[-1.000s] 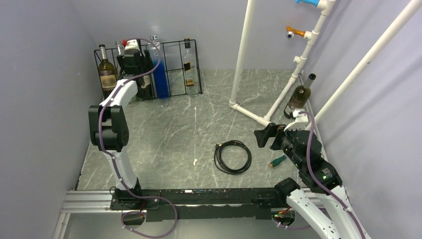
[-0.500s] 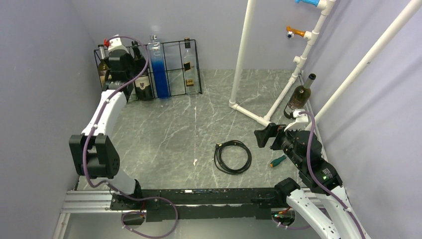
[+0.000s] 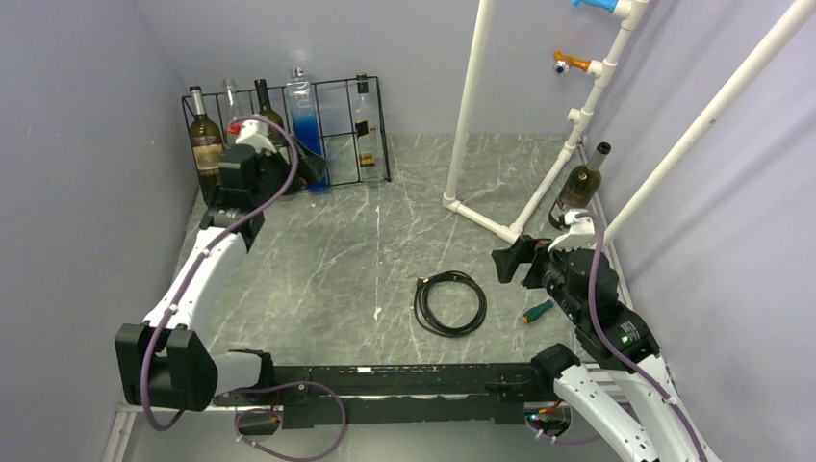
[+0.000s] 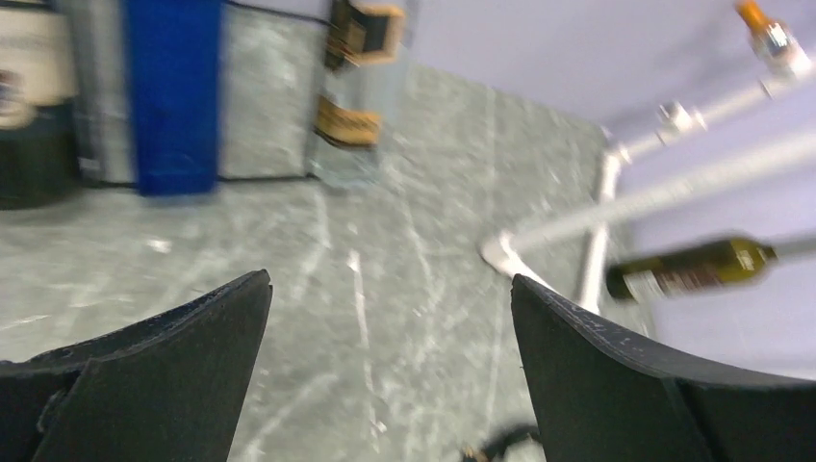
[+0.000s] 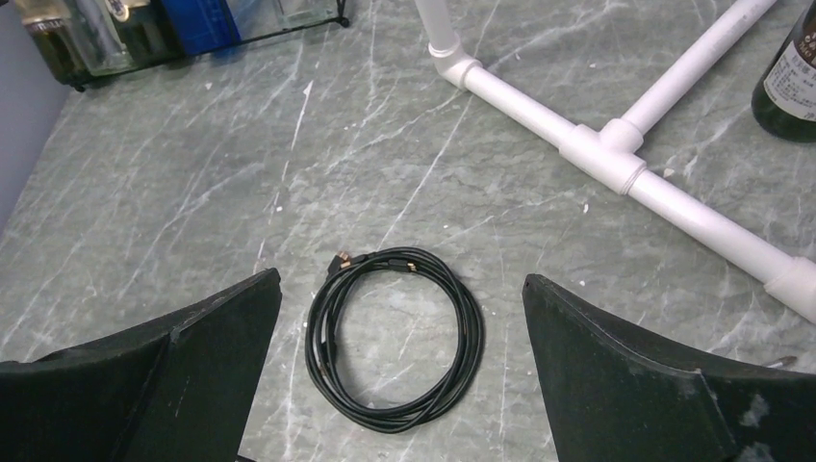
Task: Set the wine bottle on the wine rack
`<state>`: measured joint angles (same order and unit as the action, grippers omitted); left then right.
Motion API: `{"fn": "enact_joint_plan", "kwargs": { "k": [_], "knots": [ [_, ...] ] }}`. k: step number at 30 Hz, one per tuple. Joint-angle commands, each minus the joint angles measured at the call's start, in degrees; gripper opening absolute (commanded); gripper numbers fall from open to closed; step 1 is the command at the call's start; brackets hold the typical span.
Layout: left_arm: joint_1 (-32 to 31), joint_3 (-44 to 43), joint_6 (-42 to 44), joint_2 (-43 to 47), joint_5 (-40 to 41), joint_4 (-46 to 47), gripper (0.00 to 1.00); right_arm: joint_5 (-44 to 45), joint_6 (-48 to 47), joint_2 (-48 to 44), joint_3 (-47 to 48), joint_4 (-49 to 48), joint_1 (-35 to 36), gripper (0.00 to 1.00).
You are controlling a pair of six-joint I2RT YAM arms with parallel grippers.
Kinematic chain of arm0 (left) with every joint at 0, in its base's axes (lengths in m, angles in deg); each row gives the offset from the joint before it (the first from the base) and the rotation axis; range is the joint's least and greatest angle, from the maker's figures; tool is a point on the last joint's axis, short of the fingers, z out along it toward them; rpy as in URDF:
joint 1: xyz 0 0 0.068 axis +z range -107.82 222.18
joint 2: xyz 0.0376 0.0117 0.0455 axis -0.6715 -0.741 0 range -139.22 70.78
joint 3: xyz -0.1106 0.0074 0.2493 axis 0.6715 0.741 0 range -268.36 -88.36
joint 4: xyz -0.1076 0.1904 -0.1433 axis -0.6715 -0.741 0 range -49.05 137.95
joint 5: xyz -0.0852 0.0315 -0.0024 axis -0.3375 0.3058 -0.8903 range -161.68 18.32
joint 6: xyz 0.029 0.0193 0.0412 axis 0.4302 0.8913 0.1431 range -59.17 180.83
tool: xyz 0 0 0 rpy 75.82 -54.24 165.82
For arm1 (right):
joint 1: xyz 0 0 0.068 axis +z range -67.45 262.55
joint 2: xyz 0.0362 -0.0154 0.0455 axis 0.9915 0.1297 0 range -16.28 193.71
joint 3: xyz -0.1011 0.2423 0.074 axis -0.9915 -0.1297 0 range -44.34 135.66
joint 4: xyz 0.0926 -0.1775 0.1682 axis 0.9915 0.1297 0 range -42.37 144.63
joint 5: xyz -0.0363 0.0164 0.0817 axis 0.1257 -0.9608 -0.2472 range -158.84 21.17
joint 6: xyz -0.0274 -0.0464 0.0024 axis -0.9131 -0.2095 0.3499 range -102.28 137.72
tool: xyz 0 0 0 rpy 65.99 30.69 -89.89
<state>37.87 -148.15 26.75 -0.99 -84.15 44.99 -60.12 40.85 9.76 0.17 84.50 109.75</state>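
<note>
The wine rack [image 3: 348, 133], a low black wire frame, stands at the back left and holds several upright bottles, among them a dark one [image 3: 262, 104] and a blue one [image 3: 304, 114]. A dark green wine bottle [image 3: 580, 183] stands at the far right beside the white pipe frame; it shows in the left wrist view [image 4: 693, 269] and at the edge of the right wrist view [image 5: 789, 87]. My left gripper [image 3: 310, 166] is open and empty just in front of the rack [image 4: 387, 279]. My right gripper [image 3: 510, 262] is open and empty above the table [image 5: 399, 327].
A white pipe frame [image 3: 471, 115] rises at the back right, and its foot [image 5: 616, 144] runs across the table. A coiled black cable [image 3: 449, 303] lies mid-table under my right gripper [image 5: 395, 337]. A small screwdriver [image 3: 537, 311] lies near the right arm. Grey walls close both sides.
My left arm has pulled back from the rack and turned toward the right, with its gripper empty. The dark bottle stays standing in the rack. The right arm has not moved.
</note>
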Motion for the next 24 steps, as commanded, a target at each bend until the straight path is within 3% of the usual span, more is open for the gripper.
{"fn": "enact_joint_plan", "kwargs": {
  "k": [1,7,11,17,21,24],
  "knots": [
    [-9.12,1.54,5.97,3.38,-6.11,0.99,1.00,0.91,1.11,2.53,1.25,-1.00,0.20,1.00],
    [-19.04,5.05,16.58,4.84,-9.66,5.11,0.99,-2.31,4.68,4.75,2.18,-1.22,0.22,1.00],
    [-24.06,0.89,21.09,2.98,-16.03,2.20,1.00,-3.46,6.84,6.71,2.05,-1.73,0.20,1.00],
    [-34.69,0.54,29.14,7.25,-11.13,-1.89,1.00,-5.60,10.69,10.61,-0.95,-7.22,0.18,1.00],
    [-38.37,1.26,29.25,9.33,-8.31,-2.20,0.99,-5.26,11.48,15.46,-0.18,-10.05,0.22,1.00],
    [-39.28,2.54,26.63,10.20,-12.21,0.71,1.00,-2.35,11.22,19.60,3.35,-9.83,0.14,1.00]
  ]
}}
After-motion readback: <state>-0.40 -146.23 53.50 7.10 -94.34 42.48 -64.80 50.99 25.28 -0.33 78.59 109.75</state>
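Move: The last wine bottle off the rack stands about 62 cm to the left hand's right, 7 cm farther out and 13 cm lower. The black cable coil lies some 20 cm back and 31 cm right of that hand, 27 cm below. From the right hand the wine bottle is roughly 27 cm ahead, 20 cm right and 10 cm lower; the coil is 3 cm ahead, 9 cm left, 24 cm below. Open left hand swings right and back from the rack, some 28 cm, turning clockwise; open right hand dips leftward. ##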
